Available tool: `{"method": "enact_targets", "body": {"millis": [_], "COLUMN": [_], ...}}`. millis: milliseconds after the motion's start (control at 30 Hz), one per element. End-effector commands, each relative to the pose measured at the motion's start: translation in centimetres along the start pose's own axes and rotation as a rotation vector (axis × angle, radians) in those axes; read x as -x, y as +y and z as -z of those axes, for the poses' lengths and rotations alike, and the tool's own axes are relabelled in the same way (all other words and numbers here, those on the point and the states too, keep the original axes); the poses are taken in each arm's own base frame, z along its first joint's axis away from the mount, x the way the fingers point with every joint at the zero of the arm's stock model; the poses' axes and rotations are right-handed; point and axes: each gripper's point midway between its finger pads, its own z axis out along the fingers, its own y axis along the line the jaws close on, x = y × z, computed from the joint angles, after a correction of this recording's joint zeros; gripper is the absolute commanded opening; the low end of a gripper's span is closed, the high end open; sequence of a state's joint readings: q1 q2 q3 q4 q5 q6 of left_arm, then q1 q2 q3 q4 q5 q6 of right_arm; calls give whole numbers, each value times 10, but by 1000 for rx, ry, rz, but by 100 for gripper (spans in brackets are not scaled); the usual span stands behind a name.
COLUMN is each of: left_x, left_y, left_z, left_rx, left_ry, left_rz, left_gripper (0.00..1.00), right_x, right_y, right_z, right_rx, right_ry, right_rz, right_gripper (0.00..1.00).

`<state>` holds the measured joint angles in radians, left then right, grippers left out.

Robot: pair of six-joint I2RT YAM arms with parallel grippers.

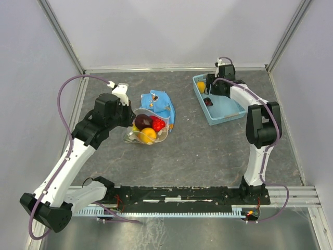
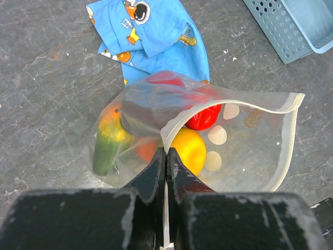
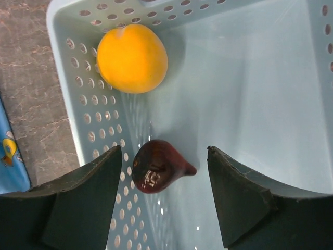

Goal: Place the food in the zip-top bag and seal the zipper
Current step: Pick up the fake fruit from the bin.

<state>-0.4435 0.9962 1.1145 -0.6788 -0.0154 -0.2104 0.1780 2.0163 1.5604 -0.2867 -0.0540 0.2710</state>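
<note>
The clear zip-top bag (image 2: 244,151) lies open on the table, also in the top view (image 1: 148,130). It holds several fruits: a green-orange one (image 2: 106,146), a yellow one (image 2: 190,148), a red one (image 2: 204,117) and a dark maroon one (image 1: 143,122). My left gripper (image 2: 167,153) is shut on the bag's near rim, by the white zipper strip (image 2: 289,140). My right gripper (image 3: 164,156) is open inside the light blue basket (image 3: 250,78), its jaws still above a dark maroon fruit (image 3: 156,165). A yellow-orange fruit (image 3: 132,58) lies further into the basket.
A blue patterned cloth (image 1: 158,103) lies just behind the bag, partly under it. The basket (image 1: 229,108) stands at the back right, near the enclosure's right wall. The basket's perforated wall (image 3: 99,104) runs close to my right gripper's left finger.
</note>
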Motion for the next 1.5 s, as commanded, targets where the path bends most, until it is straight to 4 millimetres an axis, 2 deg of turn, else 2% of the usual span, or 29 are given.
{"method": "enact_targets", "body": {"millis": [0, 267, 567, 900, 1133, 1333, 1467], "left_x": [14, 12, 12, 13, 13, 13, 13], "left_y": [-2, -1, -1, -2, -2, -2, -2], "left_z": [-4, -6, -6, -5, -4, -4, -5], "left_rx": [-18, -16, -18, -23, -23, -23, -23], "left_ry": [-49, -42, -44, -47, -49, -49, -49], "left_rz": [-33, -32, -32, -32, -32, -33, -30], "left_gripper": [3, 3, 3, 3, 3, 3, 3], "right_x": [14, -17, -35, -52, -58, -67, -71], "right_y": [6, 3, -6, -30, -29, -32, -34], "right_z": [-9, -29, -40, -29, -23, -26, -25], "right_rx": [30, 33, -1, -113, -104, -110, -119], "right_ry": [-21, 96, 176, 231, 245, 271, 288], "right_rz": [-34, -52, -51, -40, -31, -27, -23], "right_gripper": [75, 77, 76, 72, 74, 75, 72]}}
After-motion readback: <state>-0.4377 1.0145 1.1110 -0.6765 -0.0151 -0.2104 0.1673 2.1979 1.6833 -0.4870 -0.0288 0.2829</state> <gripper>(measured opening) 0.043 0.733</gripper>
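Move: The dark red fruit lies in the bin about 8 cm below the open right hand, some 2 cm back and 1 cm to its right. The orange fruit is some 8 cm farther out than the dark red one and 4 cm to its left; the bin's middle is level ahead with the hand, 6 cm to its right. From the left hand the dark red fruit lies about 22 cm ahead, 34 cm right and 23 cm below. Down into the bin goes the right hand, about 7 cm towards the dark red fruit, tipping its fingers some 15 degrees more downward. Once low it eases 1 to 2 cm to the right and slightly back, so that the fingers, still wide open, stand either side of the fruit, the left one between fruit and left wall. ##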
